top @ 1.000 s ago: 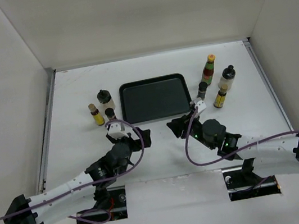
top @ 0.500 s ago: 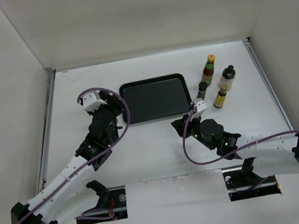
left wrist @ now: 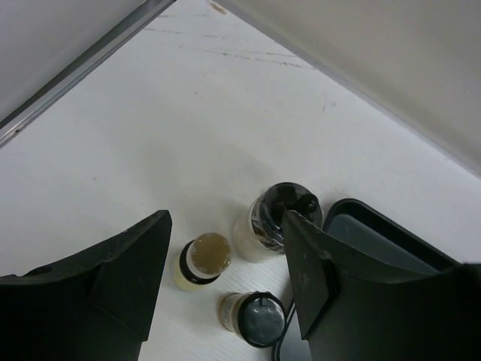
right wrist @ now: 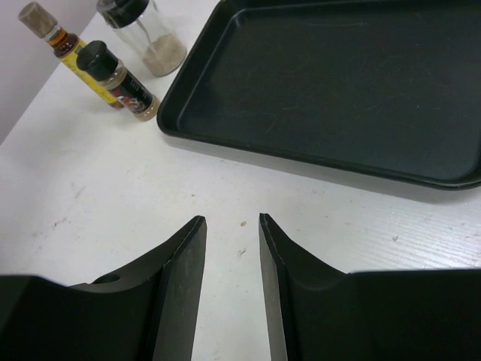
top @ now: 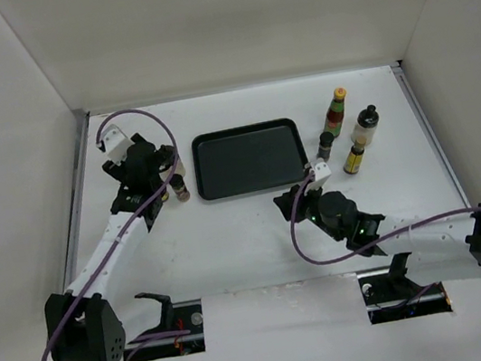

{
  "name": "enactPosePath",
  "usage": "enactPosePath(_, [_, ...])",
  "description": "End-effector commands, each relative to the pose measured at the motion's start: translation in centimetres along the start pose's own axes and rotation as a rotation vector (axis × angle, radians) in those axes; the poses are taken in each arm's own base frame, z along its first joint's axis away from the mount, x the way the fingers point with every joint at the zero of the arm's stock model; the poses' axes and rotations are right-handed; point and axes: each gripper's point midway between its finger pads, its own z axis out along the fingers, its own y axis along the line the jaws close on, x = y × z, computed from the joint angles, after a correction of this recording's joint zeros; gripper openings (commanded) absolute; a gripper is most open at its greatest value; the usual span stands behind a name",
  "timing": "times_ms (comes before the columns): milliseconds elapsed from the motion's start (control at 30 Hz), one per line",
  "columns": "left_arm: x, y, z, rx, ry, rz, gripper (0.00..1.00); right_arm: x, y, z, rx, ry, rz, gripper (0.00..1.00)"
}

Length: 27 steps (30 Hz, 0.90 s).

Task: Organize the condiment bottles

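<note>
Three condiment bottles stand left of the black tray [top: 247,161]. They are a cream-bodied bottle with a black cap [left wrist: 276,218], a slim bottle with a tan cap [left wrist: 201,257] and a short dark jar [left wrist: 257,320]. My left gripper [left wrist: 225,219] [top: 157,175] hangs open above them, its fingers straddling the group and holding nothing. Right of the tray stand a red-green bottle with a yellow cap [top: 337,110], a cream bottle [top: 364,125], a dark jar [top: 326,144] and a yellow-labelled bottle [top: 355,156]. My right gripper [right wrist: 231,218] [top: 283,201] hovers low in front of the tray, its jaws a narrow gap apart and empty.
The tray [right wrist: 338,83] holds nothing. White walls enclose the table; the left wall's metal edge [left wrist: 75,71] runs well to the left of the left bottles. The right wrist view also shows the left bottles [right wrist: 116,75] beyond the tray's corner.
My left arm has swung from the tray's front left corner out to the left and back, over the left bottles. The right arm has barely shifted.
</note>
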Motion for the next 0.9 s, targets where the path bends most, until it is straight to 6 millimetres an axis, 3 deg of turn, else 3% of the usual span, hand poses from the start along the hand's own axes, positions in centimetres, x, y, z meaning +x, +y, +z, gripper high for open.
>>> enactPosePath(0, [0.6, 0.3, 0.4, 0.011, 0.038, -0.024, 0.60, -2.2, 1.0, 0.9, -0.001, -0.054, 0.030, 0.41])
enactPosePath(167, [2.5, 0.4, 2.1, 0.007, 0.087, -0.003, 0.60, -1.8, 0.9, 1.2, 0.007, -0.042, 0.022, 0.41])
enactPosePath(300, [3.3, 0.6, 2.9, -0.002, 0.101, -0.004, 0.53, -1.9, 0.8, 1.2, 0.013, -0.047, 0.023, 0.41])
enactPosePath(733, [6.3, 1.5, 2.9, -0.052, 0.129, 0.037, 0.43, -2.0, 0.8, 1.0, 0.013, -0.048, 0.022, 0.42])
enactPosePath(867, [6.8, 1.9, 3.0, -0.062, 0.134, 0.045, 0.30, -2.0, 0.8, 0.9, 0.013, -0.048, 0.023, 0.42])
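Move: The bottle to take, the yellow-labelled one, stands almost straight beneath the left hand, only about 1 cm ahead, its middle some 13 cm down. The pepper shaker is about 5 cm to its right and level with it; the clear jar is about 5 cm to the bottle's right and 6 cm farther out. The black tray's middle lies roughly 23 cm to the bottle's right and 6 cm farther out. From the right hand, the yellow-labelled bottle is about 30 cm left and 7 cm ahead, some 5 cm lower. Lower the left gripper about 8 cm, almost straight down onto the cap of the yellow-labelled bottle, keeping the open fingers either side of it and left of the clear jar, and tip the fingertips some 10 degrees farther down. Narrow the fingers as you sink, until they pinch the brown cap from both sides. ##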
